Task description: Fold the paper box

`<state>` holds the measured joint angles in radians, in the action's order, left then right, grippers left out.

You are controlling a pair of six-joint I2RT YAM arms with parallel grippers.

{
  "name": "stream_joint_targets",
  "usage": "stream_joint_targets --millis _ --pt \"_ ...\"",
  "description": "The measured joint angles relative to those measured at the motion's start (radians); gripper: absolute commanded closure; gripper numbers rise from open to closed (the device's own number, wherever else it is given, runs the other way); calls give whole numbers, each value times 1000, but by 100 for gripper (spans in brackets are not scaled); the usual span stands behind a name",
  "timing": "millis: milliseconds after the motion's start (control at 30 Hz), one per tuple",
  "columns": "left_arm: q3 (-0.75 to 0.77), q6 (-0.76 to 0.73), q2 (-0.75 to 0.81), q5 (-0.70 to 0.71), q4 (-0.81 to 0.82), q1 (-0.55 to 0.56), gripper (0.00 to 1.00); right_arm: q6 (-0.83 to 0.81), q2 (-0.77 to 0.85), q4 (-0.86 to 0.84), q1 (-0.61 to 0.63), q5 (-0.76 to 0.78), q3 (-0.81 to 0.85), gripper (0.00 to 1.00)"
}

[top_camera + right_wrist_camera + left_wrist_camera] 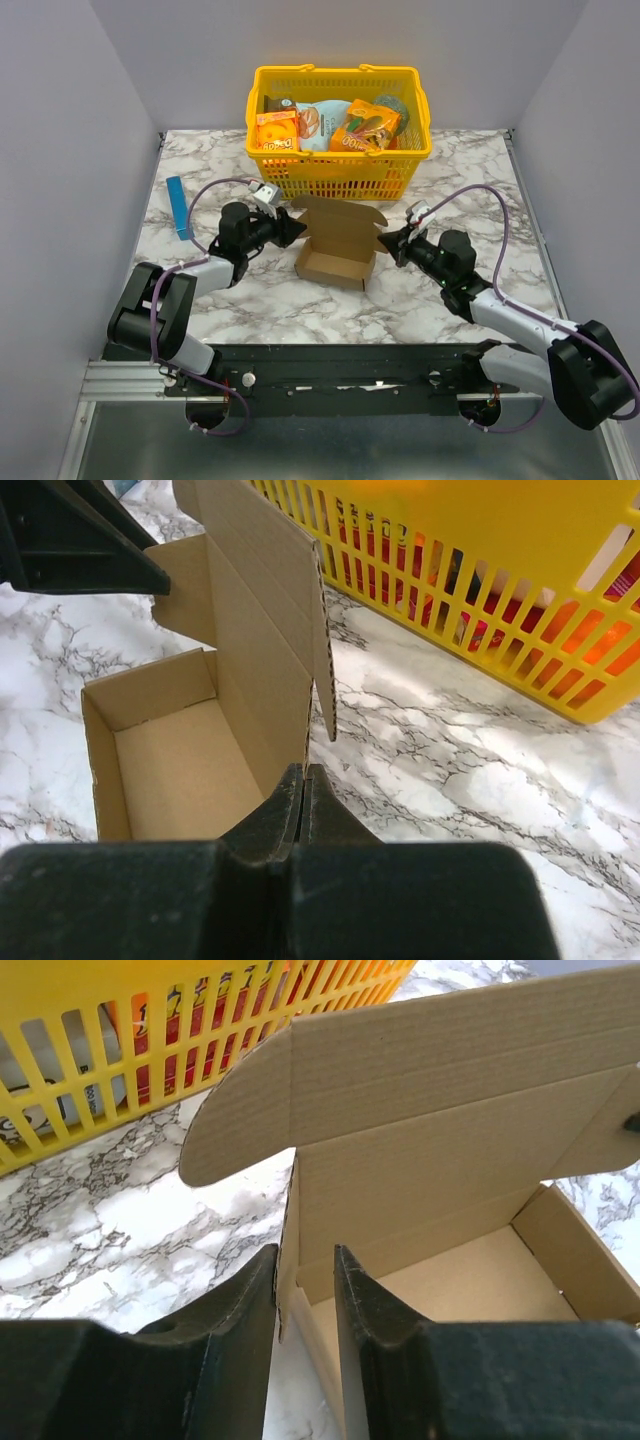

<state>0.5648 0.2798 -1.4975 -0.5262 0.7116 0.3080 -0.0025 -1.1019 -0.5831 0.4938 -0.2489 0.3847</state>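
The paper box (340, 245) is a small brown carton standing open on the marble table, its lid flap upright at the back. My left gripper (298, 228) is at its left wall. In the left wrist view the fingers straddle that wall of the box (420, 1160); the left gripper (306, 1252) is partly open, with a gap between the inner finger and the wall. My right gripper (385, 243) is at the right wall. In the right wrist view the right gripper (303, 770) is shut on the edge of the box (180, 770).
A yellow basket (340, 160) with orange snack boxes (277, 131) stands just behind the carton, also seen as the basket (100, 1050) and the basket (480, 570). A slim blue box (178, 207) lies at the left of the table.
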Motion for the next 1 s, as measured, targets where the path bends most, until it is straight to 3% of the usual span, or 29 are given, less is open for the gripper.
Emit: stream_joint_targets --millis 300,533,1000 --pt "14 0 -13 -3 1 18 87 -26 -25 6 0 -7 26 99" --pt "19 -28 -16 118 -10 88 100 -36 -12 11 -2 54 26 99" --pt "24 -85 -16 485 15 289 100 -31 -38 -19 31 314 32 99"
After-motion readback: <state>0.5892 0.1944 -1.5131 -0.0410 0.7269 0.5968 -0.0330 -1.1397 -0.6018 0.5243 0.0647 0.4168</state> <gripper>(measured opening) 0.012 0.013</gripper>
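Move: Between the left hand's open fingers stands the lid's left side flap, its middle about 1 cm ahead; the lid panel is some 9 cm to the right and 2 cm ahead, the tray 8 cm right, 5 cm back and 8 cm lower, the yellow basket about 20 cm ahead and 9 cm right. The right hand already pinches the right side flap, roughly 1 cm to its left; the tray lies 11 cm left, 4 cm back and well below. Closing fully on the lid's left side flap, the left hand pinches it, then carries it about 4 cm to the right, turning some 10 degrees counter-clockwise. The right hand, still shut on the right flap, first creeps forward, then draws away forward and right, some 5 cm in all, swinging about 15 degrees clockwise. ##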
